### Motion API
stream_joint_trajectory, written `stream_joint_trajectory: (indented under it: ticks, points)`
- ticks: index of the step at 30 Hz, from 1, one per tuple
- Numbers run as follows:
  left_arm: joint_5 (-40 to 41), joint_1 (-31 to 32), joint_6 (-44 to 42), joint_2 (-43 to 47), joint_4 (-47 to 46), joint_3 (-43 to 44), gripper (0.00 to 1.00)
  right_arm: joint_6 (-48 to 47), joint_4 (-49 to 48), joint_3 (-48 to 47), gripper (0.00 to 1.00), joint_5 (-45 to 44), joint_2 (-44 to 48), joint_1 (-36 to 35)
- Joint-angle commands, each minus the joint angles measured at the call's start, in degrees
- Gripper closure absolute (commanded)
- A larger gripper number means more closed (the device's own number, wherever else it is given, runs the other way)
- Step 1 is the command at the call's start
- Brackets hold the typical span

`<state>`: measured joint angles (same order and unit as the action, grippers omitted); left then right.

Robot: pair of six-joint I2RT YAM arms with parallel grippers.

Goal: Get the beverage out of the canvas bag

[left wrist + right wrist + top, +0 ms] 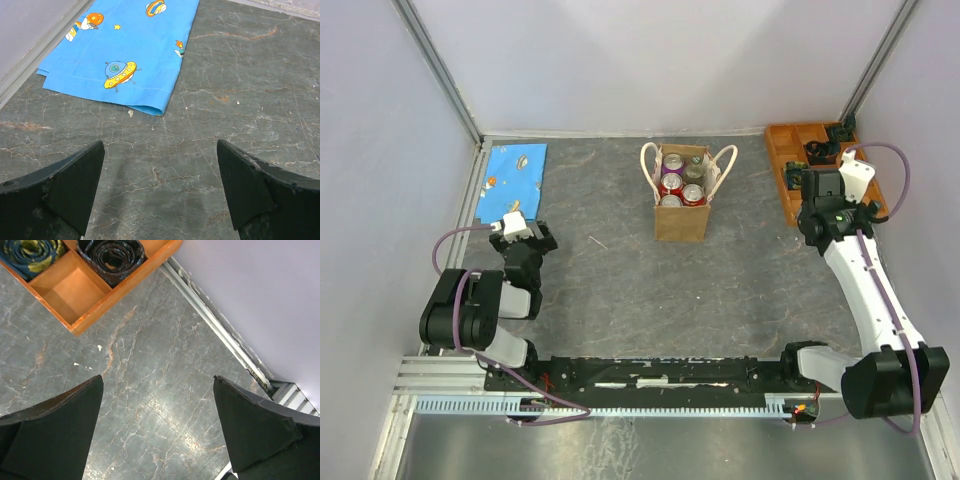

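Observation:
The tan canvas bag (681,218) stands upright at the back middle of the table, its two cream handles drooping to either side. Several beverage cans show in its open top: a pink one (672,162), a grey-green one (694,171) and red ones (692,194). My left gripper (536,237) is open and empty, low over the table at the left, far from the bag; its wrist view (160,192) shows only bare table between the fingers. My right gripper (816,203) is open and empty at the right near the orange tray; its wrist view (157,427) shows bare table too.
A blue cloth (515,172) with space-ship prints lies at the back left, and ahead of my left gripper (125,50). An orange compartment tray (784,160) holding dark rolled items (112,252) sits at the back right (75,327). Walls close in the left, back and right sides.

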<state>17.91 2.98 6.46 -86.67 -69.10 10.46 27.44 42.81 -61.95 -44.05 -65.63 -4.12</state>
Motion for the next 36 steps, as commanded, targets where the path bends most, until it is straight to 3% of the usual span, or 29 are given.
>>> stream_joint_trajectory:
  ticks: [1,13,20,24,28,33,36]
  points:
    - [1.2,0.1,-2.3,-0.2,-2.5,0.8,0.01,1.3,1.7,-3.0,0.01,-3.1,-1.1,-0.2]
    - [1.3,0.1,-2.4,-0.2,-2.4,0.8,0.01,0.7,0.8,-2.3,0.01,-1.6,-1.1,-0.2]
    - [1.3,0.2,-2.3,-0.2,-2.4,0.8,0.01,-8.0,-8.0,-0.7,0.01,13.6,3.2,-1.2]
    - [1.3,0.2,-2.3,-0.2,-2.4,0.9,0.01,-10.6,-8.9,-5.8,0.01,14.8,1.6,-5.8]
    - [1.3,0.2,-2.4,-0.2,-2.4,0.8,0.01,-12.3,-7.5,-13.4,0.13,15.5,-3.2,-11.9]
    - [1.4,0.2,-2.4,-0.3,-2.3,0.9,0.01,-11.7,-9.5,-19.0,0.57,22.1,-7.9,-16.9]
    - [1.4,0.2,-2.4,-0.3,-2.4,0.9,0.01,-13.3,-10.5,-22.4,0.72,24.0,-11.9,-20.8]
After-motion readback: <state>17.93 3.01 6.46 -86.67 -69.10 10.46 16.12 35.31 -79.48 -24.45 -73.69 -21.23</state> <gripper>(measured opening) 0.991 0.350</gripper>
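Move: The canvas bag of drinks stands some 38 cm to the left of my right hand and 16 cm ahead, its middle about 15 cm lower. Its right handle leans out towards me, about 29 cm left, 16 cm ahead and 8 cm down. The wooden organizer lies roughly 26 cm ahead and 4 cm right, about 19 cm below. From my idle left hand, the bag is about 39 cm right and 9 cm ahead, near level. I swing my empty right hand left towards the canvas bag, about 16 cm, reaching some 8 cm forward and rising as much after an initial dip of about a centimetre and a brief hold. My wrist turns counter-clockwise almost 40 degrees so the fingers swing from the right wall to nearly straight ahead, and they close from wide open to about a third as the hand travels, touching nothing. ##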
